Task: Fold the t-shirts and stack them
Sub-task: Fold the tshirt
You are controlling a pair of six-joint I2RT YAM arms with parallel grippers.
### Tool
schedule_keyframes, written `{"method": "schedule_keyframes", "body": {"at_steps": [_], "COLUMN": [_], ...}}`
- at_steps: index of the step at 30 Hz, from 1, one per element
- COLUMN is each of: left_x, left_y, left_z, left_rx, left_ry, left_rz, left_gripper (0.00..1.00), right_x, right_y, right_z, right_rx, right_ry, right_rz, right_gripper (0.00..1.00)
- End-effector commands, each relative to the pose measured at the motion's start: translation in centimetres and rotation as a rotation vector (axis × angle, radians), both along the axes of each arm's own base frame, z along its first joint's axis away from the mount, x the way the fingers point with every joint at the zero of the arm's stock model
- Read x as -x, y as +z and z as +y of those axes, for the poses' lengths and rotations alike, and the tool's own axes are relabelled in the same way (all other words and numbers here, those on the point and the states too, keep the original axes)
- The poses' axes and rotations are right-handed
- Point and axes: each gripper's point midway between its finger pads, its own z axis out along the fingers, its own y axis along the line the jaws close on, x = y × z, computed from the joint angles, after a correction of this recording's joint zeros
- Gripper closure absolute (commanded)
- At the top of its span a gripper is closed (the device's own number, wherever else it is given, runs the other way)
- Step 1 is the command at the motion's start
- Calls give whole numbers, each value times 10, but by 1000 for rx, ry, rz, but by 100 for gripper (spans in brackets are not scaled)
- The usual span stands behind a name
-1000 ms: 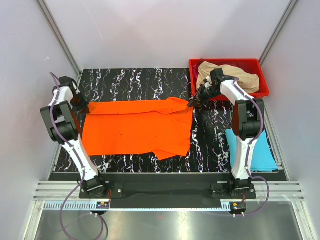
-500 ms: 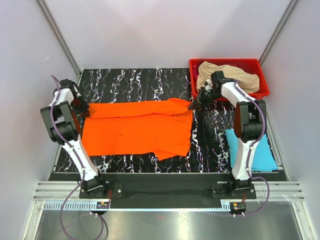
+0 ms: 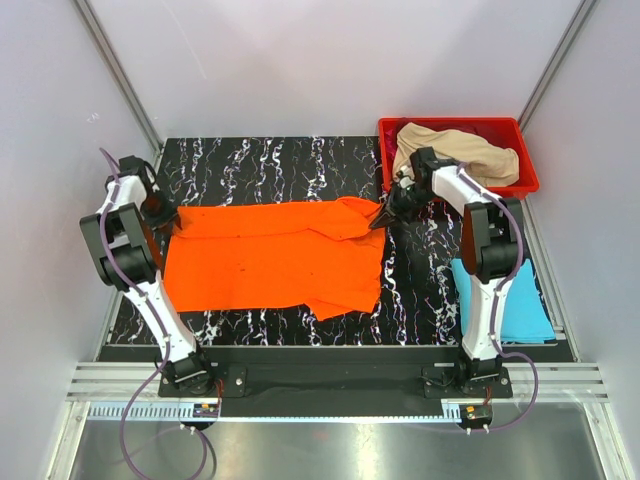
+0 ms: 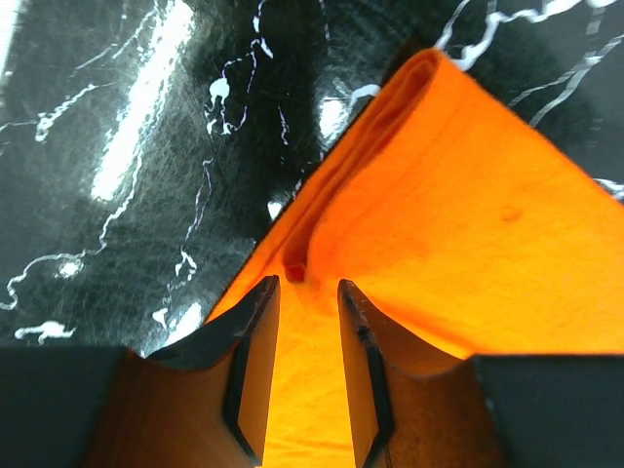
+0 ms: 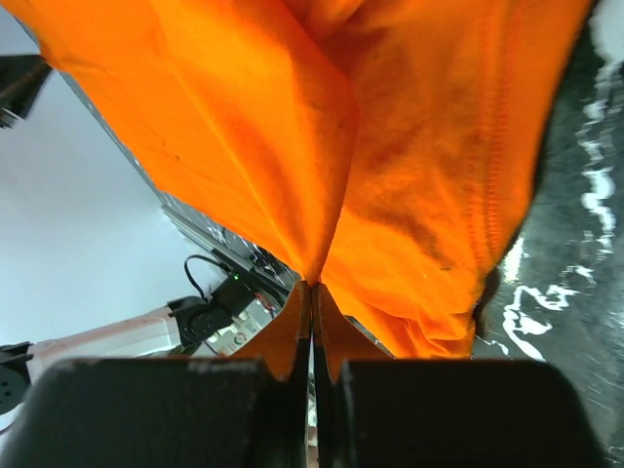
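Observation:
The bright orange t-shirt (image 3: 270, 255) lies spread flat across the middle of the black marbled table. My left gripper (image 3: 166, 220) sits at the shirt's far left corner. In the left wrist view its jaws (image 4: 305, 288) stand open over the folded orange edge (image 4: 468, 224), which lies loose beneath them. My right gripper (image 3: 380, 217) is at the shirt's far right corner, and in the right wrist view it (image 5: 312, 285) is shut on a pinch of orange cloth (image 5: 244, 107). A beige t-shirt (image 3: 490, 158) lies crumpled in the bin. A light blue t-shirt (image 3: 525, 305) lies folded at the right. The magenta shirt lies in the bin, partly under the beige one.
A red plastic bin (image 3: 527, 155) stands at the table's back right corner, just behind my right arm. Grey walls and metal frame rails close in the table on three sides. The arm bases are bolted at the near edge.
My left gripper has opened and let go of the shirt's left corner. My right gripper has shifted slightly toward the near edge, still pinching the right corner.

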Motion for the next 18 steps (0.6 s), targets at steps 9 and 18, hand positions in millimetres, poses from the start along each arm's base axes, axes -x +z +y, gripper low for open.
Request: {"method": "schedule_keyframes", "body": {"at_steps": [9,18], "left_x": [-58,-54], "left_y": [57,15], "left_z": [-38,-38], "left_rx": [38,31], "left_ry": [-107,-125], "left_rz": [-220,-133], "left_gripper": [67,68], "right_x": [27,43], "right_y": [35,47], "right_z": [37,45], "right_rx": [-3,-18], "right_ry": [94,74], "right_rz": [-66,-98], "right_gripper": [100,100]}}
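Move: The left gripper is open just above the t-shirt's left edge. The far-edge patch it goes for lies about 5 cm ahead and 4 cm right, some 1 cm below; the far-left corner is about 5 cm ahead, 1 cm right. The right gripper pinches a fold some 5 cm up, with the shirt's middle roughly 28 cm left and 9 cm back, the near-right sleeve 23 cm back and 8 cm left, and the red box 21 cm ahead and 24 cm right. Hop the left gripper, fingers kept part-open, off the left edge: up about 5 cm while going forward and right over the far-left corner area, then down again to just above the cloth by the far edge. Meanwhile keep the right gripper's pinch and draw the fold back and left, some 5 cm in all, towards the shirt's middle, first level, then rising slightly. ##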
